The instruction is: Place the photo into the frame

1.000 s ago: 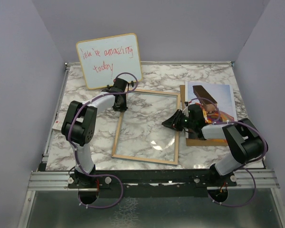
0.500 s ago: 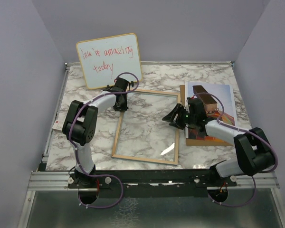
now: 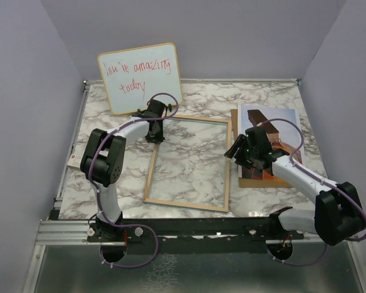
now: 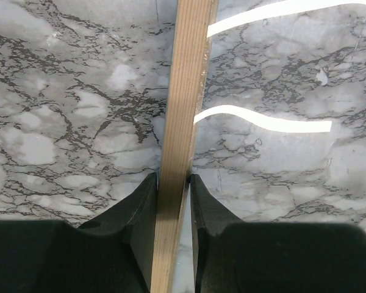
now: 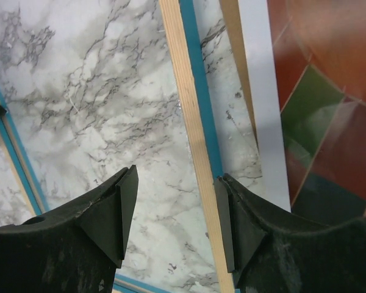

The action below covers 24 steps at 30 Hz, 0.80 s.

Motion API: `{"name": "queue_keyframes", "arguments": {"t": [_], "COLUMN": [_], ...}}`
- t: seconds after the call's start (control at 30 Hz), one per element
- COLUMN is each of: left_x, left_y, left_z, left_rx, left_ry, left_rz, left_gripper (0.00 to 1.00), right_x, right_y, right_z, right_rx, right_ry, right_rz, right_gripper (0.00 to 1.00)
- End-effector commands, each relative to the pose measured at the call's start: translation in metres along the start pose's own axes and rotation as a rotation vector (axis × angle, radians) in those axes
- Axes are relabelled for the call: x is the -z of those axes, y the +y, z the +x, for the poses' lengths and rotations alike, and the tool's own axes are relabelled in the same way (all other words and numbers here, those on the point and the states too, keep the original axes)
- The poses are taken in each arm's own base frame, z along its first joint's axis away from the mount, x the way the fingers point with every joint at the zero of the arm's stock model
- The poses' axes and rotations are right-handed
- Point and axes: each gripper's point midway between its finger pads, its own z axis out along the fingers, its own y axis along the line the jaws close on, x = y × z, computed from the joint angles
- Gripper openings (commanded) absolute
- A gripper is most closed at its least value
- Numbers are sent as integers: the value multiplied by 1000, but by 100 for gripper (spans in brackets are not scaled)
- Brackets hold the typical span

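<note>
The frame (image 3: 183,205) lies flat on the marble table, light wood face up, with marble showing through its pane. My left gripper (image 3: 154,137) is at its far left corner, shut on the wooden edge (image 4: 183,91), which runs between the two fingers (image 4: 173,180). My right gripper (image 3: 235,151) hovers open over the frame's right edge (image 5: 183,91). That strip passes close to its right finger (image 5: 229,213), and the open gripper (image 5: 175,178) holds nothing. The photo (image 3: 287,125) lies to the right on a brown backing board (image 3: 250,181). Its red and green patches (image 5: 317,79) show in the right wrist view.
A whiteboard (image 3: 140,76) with red handwriting leans against the back wall, just behind the left gripper. A small white item (image 3: 73,160) sits at the table's left edge. Grey walls close in both sides.
My right gripper has opened and moved right, from over the pane to over the frame's right edge. The glare on the pane has gone. The left arm has not moved.
</note>
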Motion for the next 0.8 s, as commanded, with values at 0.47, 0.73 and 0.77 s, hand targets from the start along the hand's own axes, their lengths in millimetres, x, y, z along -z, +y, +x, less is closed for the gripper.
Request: {"name": "queue_keyframes", "arguments": {"t": [0.47, 0.73, 0.77], "left_x": [-3, 8, 9], "left_y": [-1, -5, -3], "left_z": [49, 24, 24], "left_rx": [-17, 19, 24], "left_ry": [217, 146, 142], "left_rz": [49, 79, 77], "left_gripper": [40, 47, 47], "right_x": [-31, -54, -56], "right_y": [-9, -2, 0], "right_z": [-11, -2, -1], "right_rx": [161, 216, 220], "right_ry": [88, 188, 197], "right_rz": [154, 133, 124], "right_gripper": [45, 43, 43]}}
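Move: The right hand's open fingers hang above the frame's right rail. The stretch they will straddle is about 4 cm ahead, 1 cm to the left and 6 cm below; beyond it the photo's middle is some 13 cm right and 8 cm ahead, the brown backing board's middle some 11 cm right and 7 cm ahead. The left hand has the left rail between its fingers, with that right-rail stretch about 26 cm right and 5 cm back from it. After lifting barely a centimetre, the right hand goes down about 4 cm and forward some 3.5 cm onto the frame's right rail, tilting by roughly 15 degrees so its fingers point more steeply down and narrowing them without shutting, one on each side of the rail. Meanwhile the left fingers open and let go of the left rail, that hand easing about a centimetre right and a centimetre back, its outer finger staying close beside the wood. ##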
